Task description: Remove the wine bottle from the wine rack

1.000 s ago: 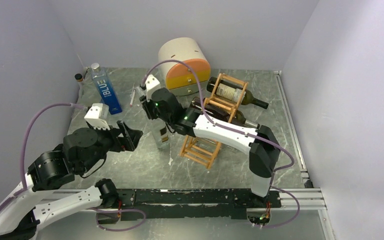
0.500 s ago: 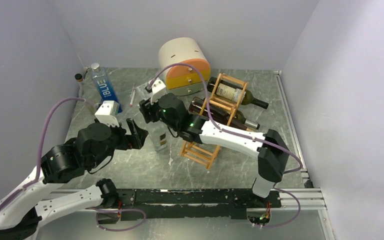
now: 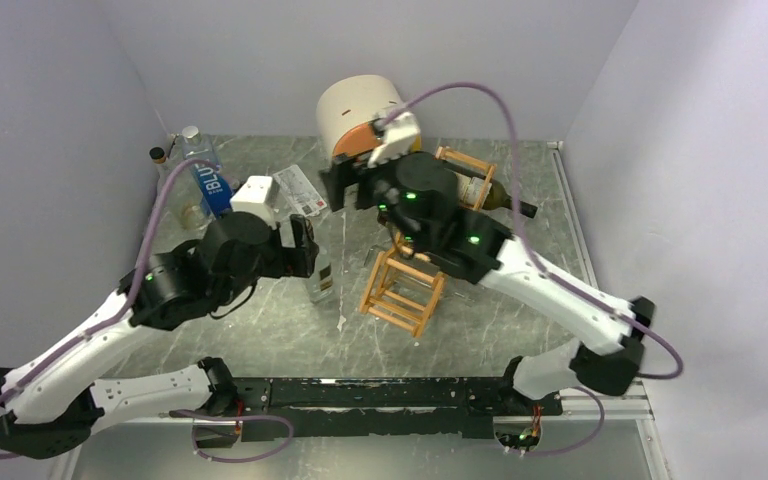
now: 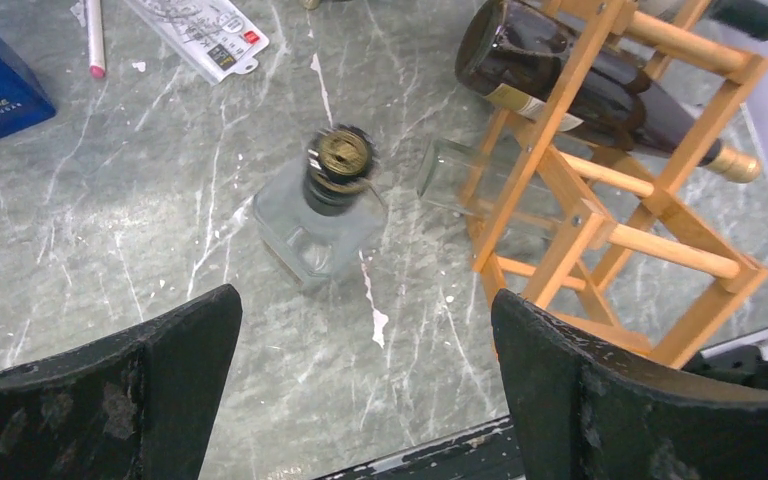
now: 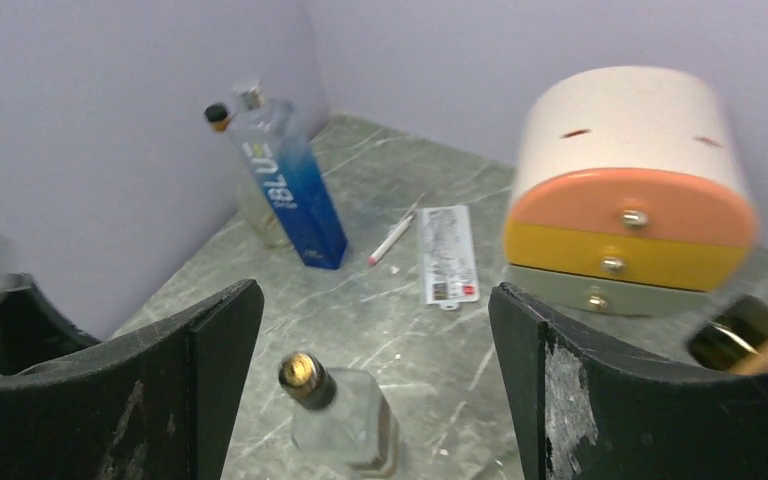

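Observation:
The wine rack (image 3: 400,295) stands right of centre; the left wrist view shows its slats (image 4: 650,250). A dark wine bottle (image 4: 580,85) lies in an upper tier, and a clear bottle (image 4: 450,175) lies lower down. In the top view another dark bottle (image 3: 505,202) lies in the top tier. My right arm hides the middle of the rack. My left gripper (image 3: 308,250) is open and empty, above the floor next to a clear square bottle (image 4: 325,205). My right gripper (image 3: 340,185) is open and empty, raised in front of the drawer box (image 5: 630,190).
The clear square bottle (image 3: 320,280) stands upright left of the rack. A tall blue bottle (image 5: 290,190) stands at the back left beside a small bottle. A pen (image 5: 392,237) and a leaflet (image 5: 447,255) lie on the floor. Walls close in on three sides.
My right gripper has risen and swung back and right, away from the clear square bottle toward the drawer box. My left gripper has moved forward and right, up to the clear bottle.

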Action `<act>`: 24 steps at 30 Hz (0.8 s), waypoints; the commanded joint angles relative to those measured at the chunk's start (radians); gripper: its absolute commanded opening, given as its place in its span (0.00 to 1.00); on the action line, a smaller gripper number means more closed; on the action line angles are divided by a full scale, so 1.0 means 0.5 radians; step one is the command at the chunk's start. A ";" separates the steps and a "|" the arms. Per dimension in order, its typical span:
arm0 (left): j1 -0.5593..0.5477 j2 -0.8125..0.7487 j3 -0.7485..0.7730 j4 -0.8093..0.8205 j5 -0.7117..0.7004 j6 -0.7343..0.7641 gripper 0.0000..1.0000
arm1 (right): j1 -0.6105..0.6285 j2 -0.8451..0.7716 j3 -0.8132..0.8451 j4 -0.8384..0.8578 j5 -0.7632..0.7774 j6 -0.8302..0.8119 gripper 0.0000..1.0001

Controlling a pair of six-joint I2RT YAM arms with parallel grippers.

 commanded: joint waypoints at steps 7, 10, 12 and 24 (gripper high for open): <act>0.418 0.403 0.162 0.237 0.378 0.392 0.88 | -0.085 -0.775 -0.353 -0.315 0.427 0.061 0.89; 0.433 0.468 0.091 0.341 0.381 0.463 0.82 | -0.084 -0.934 -0.424 -0.376 0.455 0.087 0.89; 0.437 0.531 0.084 0.353 0.366 0.478 0.77 | -0.084 -1.012 -0.464 -0.410 0.478 0.101 0.90; 0.572 0.580 0.035 0.216 0.270 0.533 0.31 | -0.084 -1.177 -0.632 -0.425 0.556 0.118 0.92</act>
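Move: The clear bottle stands upright with its black cap about 8 cm ahead of the left gripper, 2 cm to its right and 6 cm below; from that gripper the wine rack is roughly 10 cm ahead, 26 cm right and 22 cm down, the blue bottle 25 cm ahead, 21 cm left and 20 cm down. From the right gripper, the rack's brown bottle lies some 13 cm ahead, 19 cm right and 25 cm below. Bring the left gripper forward about 8 cm onto the clear bottle's black cap, sinking some 6 cm, rolling its left side up and closing from wide open to less than half, a finger either side of the cap. Meanwhile swing the open right gripper some 19 cm right and slightly back, away from that bottle towards the rack, turning it clockwise about 15 degrees. ##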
